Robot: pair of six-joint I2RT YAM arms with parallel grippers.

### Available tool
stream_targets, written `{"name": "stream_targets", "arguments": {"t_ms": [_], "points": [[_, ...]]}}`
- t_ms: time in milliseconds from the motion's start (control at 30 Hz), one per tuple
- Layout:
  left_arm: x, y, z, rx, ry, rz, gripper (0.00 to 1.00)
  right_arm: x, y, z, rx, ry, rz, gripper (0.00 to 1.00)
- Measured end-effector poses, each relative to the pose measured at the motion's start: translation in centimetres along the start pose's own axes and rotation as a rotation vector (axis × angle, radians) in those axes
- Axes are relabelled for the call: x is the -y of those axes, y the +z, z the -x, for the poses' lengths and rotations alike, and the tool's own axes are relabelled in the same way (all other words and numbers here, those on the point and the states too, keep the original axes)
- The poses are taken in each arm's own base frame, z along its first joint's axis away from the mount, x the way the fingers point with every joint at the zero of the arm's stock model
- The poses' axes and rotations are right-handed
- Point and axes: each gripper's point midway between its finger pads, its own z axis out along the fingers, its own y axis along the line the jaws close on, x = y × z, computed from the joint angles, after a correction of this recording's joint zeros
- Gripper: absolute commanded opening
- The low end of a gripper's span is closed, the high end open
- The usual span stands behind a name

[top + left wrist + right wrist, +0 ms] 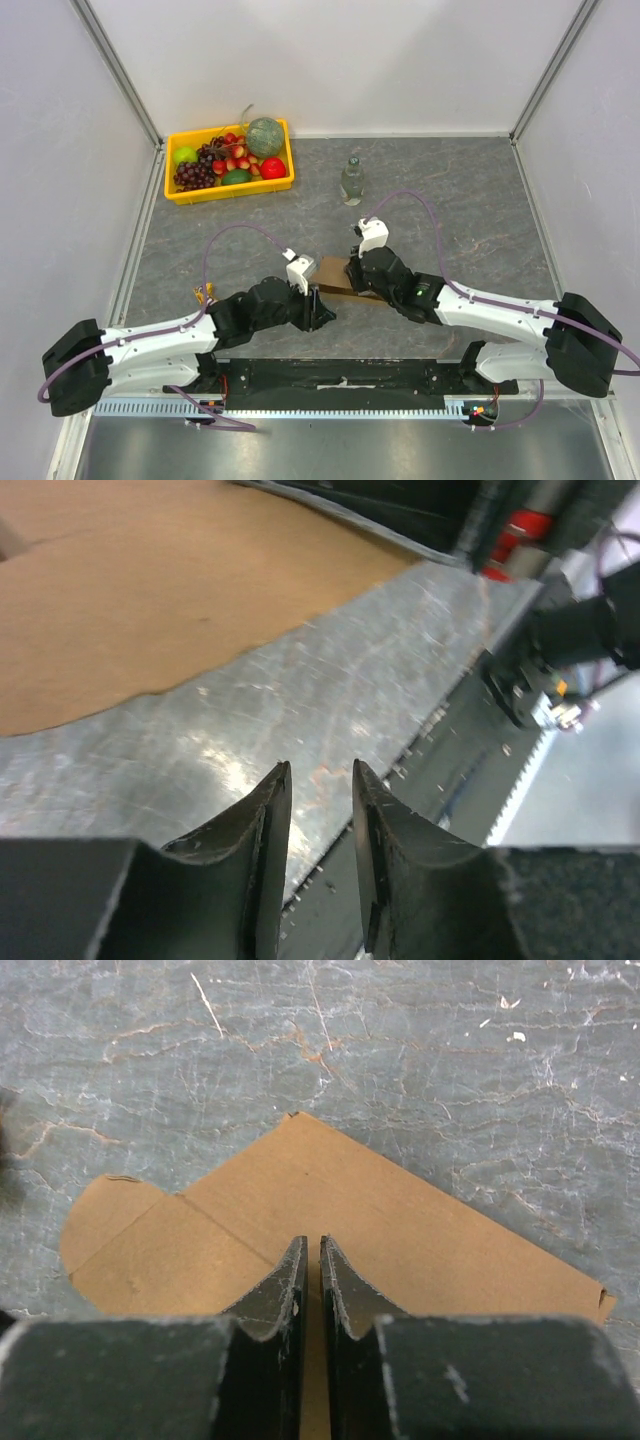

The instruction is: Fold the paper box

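The paper box is a flat piece of brown cardboard lying on the table between the two arms. In the right wrist view it shows a pointed corner and a rounded flap at the left. My right gripper is directly over it, jaws almost together with only a thin slit, tips well above the cardboard's surface; nothing shows pinched between them. My left gripper stands open and holds nothing, just off the sheet's near edge, over bare table. From above, the left gripper is at the box's near-left corner and the right gripper on its right part.
A yellow tray with fruit sits at the back left. A small clear bottle stands behind the box. The table's near edge with its black rail lies just in front of the left gripper. Grey walls close in both sides.
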Motion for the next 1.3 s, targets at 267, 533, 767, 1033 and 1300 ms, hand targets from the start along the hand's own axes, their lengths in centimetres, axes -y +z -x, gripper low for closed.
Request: {"name": "stream_targets", "arguments": {"t_ms": [267,533,767,1033,1300], "points": [[6.0,-3.3,-0.8,-0.092,0.021,-0.329,0.15,0.9,0.1,-1.7,-0.027,-0.004,-0.016,0.17],[9.7,-6.4,5.5,0.071,0.057,-0.393,0.14,2.1,0.0,-3.9,-0.062,-0.014,-0.035,0.18],[5.1,-4.3,8.9,0.164,0.014,-0.066,0.04,2.2,0.1,-4.2,-0.046,-0.005,-0.027,0.19],[0.4,-0.3,3.2,-0.054,0.022,0.129,0.02,2.3,0.1,-4.4,-0.027,0.007,-0.017,0.20],[-1.0,0.2,1.2,-0.109,0.016,0.165,0.02,3.1,-0.1,-5.7,-0.057,-0.003,-0.034,0.20]]}}
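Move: Just under the right fingers is the box lid, its middle about 2 cm right, 1 cm ahead and 4 cm lower; the glass bottle stands roughly 22 cm ahead of that hand, about level sideways. From the left hand the lid's front flap lies some 5 cm ahead, 7 cm right and at nearly its own height, with the lid's middle 9 cm ahead, 8 cm right and a few centimetres lower. Looping from in front of the flap to above it, the left hand draws back about 7 cm while rising, swings forward high up, then drops 13 cm to the front-left corner of the lid, its fingers shutting on the way. Meanwhile the right hand, its fingers nearly shut, presses the lid down, sinking some 5 cm and easing a little right and back. ##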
